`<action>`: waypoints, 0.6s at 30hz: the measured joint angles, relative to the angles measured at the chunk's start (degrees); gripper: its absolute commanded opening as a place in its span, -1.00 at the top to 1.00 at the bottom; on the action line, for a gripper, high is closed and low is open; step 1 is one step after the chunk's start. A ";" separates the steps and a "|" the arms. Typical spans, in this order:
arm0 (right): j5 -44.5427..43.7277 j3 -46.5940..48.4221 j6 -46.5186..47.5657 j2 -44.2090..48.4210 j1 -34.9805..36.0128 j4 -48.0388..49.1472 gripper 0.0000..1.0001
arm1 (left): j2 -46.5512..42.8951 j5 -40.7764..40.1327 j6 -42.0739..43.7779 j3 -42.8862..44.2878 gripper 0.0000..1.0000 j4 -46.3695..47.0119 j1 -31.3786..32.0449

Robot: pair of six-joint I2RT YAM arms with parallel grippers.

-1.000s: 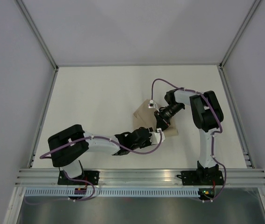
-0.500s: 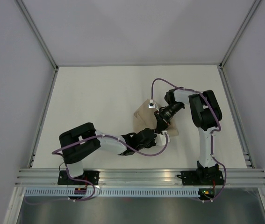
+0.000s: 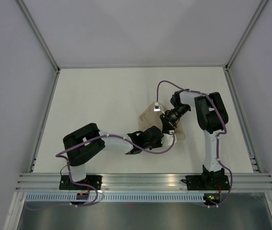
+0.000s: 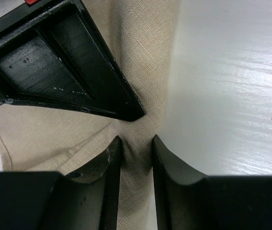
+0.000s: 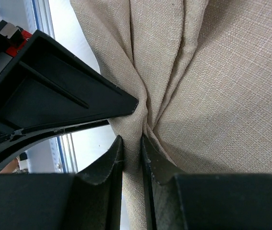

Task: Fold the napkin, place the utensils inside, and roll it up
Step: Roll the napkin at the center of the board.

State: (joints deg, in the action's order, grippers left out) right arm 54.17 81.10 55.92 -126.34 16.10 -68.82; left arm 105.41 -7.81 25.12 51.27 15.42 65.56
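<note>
The tan napkin (image 3: 149, 115) lies bunched on the white table, right of centre, between the two grippers. My right gripper (image 3: 166, 127) reaches down from the right and is shut on a gathered fold of napkin (image 5: 222, 72), which is pinched between its fingers (image 5: 112, 163). My left gripper (image 3: 168, 138) comes in from the near left, and its fingers (image 4: 111, 163) press a ridge of napkin (image 4: 140, 48) from both sides. The two grippers almost touch, tip to tip. The right gripper's black finger (image 4: 64, 62) fills the upper left of the left wrist view. The utensils are out of view.
The bare white table (image 3: 102, 96) spreads left and behind the napkin. Aluminium frame posts (image 3: 44, 120) and grey walls bound it on the sides. A slotted rail (image 3: 145, 181) carrying both arm bases runs along the near edge. A purple cable (image 3: 167, 84) loops above the right wrist.
The left arm has swung right and forward to the napkin's near edge, and its jaws have narrowed onto the fold. The right gripper has held its grip almost unmoved.
</note>
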 measured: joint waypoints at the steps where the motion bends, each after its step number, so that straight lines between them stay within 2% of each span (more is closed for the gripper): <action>1: -0.02 0.00 0.00 0.00 -0.04 -0.07 0.44 | 0.00 1.36 -0.22 0.44 0.95 -0.85 -0.52; 2: -0.04 0.00 -0.04 0.00 -0.09 -0.11 0.31 | 0.00 2.99 -0.46 0.98 0.95 -1.88 -1.20; 4: -0.24 0.00 -0.22 0.11 -0.09 -0.20 0.18 | 0.04 6.36 -1.31 2.19 0.95 -3.80 -2.54; 5: -0.20 -0.04 -0.44 0.28 -0.09 -0.42 0.04 | 0.24 8.85 -1.88 3.26 0.95 -5.51 -3.56; 9: -1.31 -0.48 -1.77 2.34 0.00 -0.61 -0.15 | 1.29 16.28 -3.80 6.43 0.95 -9.62 -6.51; 11: -2.23 -0.57 -2.05 3.72 0.07 0.48 -0.31 | 1.75 19.37 -4.66 7.41 0.95 -10.91 -7.76; 18: -4.04 3.39 -2.03 6.05 -4.39 2.78 -0.37 | 4.13 31.01 -6.73 11.69 0.95 -16.39 -10.27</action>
State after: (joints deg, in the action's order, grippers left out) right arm 50.13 84.49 53.89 -120.29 11.70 -66.04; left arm 109.54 23.20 18.39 62.96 -0.97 55.29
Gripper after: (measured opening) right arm 0.682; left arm 0.327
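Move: The left fingers pinch the napkin's rolled near edge at about its middle. The right fingers grip the same roll farther along, its middle about 4 cm to their left and 1 cm back. The flat part of the napkin has its middle some 8 cm ahead of the left hand and 1 cm to its left; from the right hand it is about 7 cm ahead and 6 cm left. Right fingers open, leave the roll and go 5 cm forward, rising, while left keeps pinching, tipping down some 25 degrees. ##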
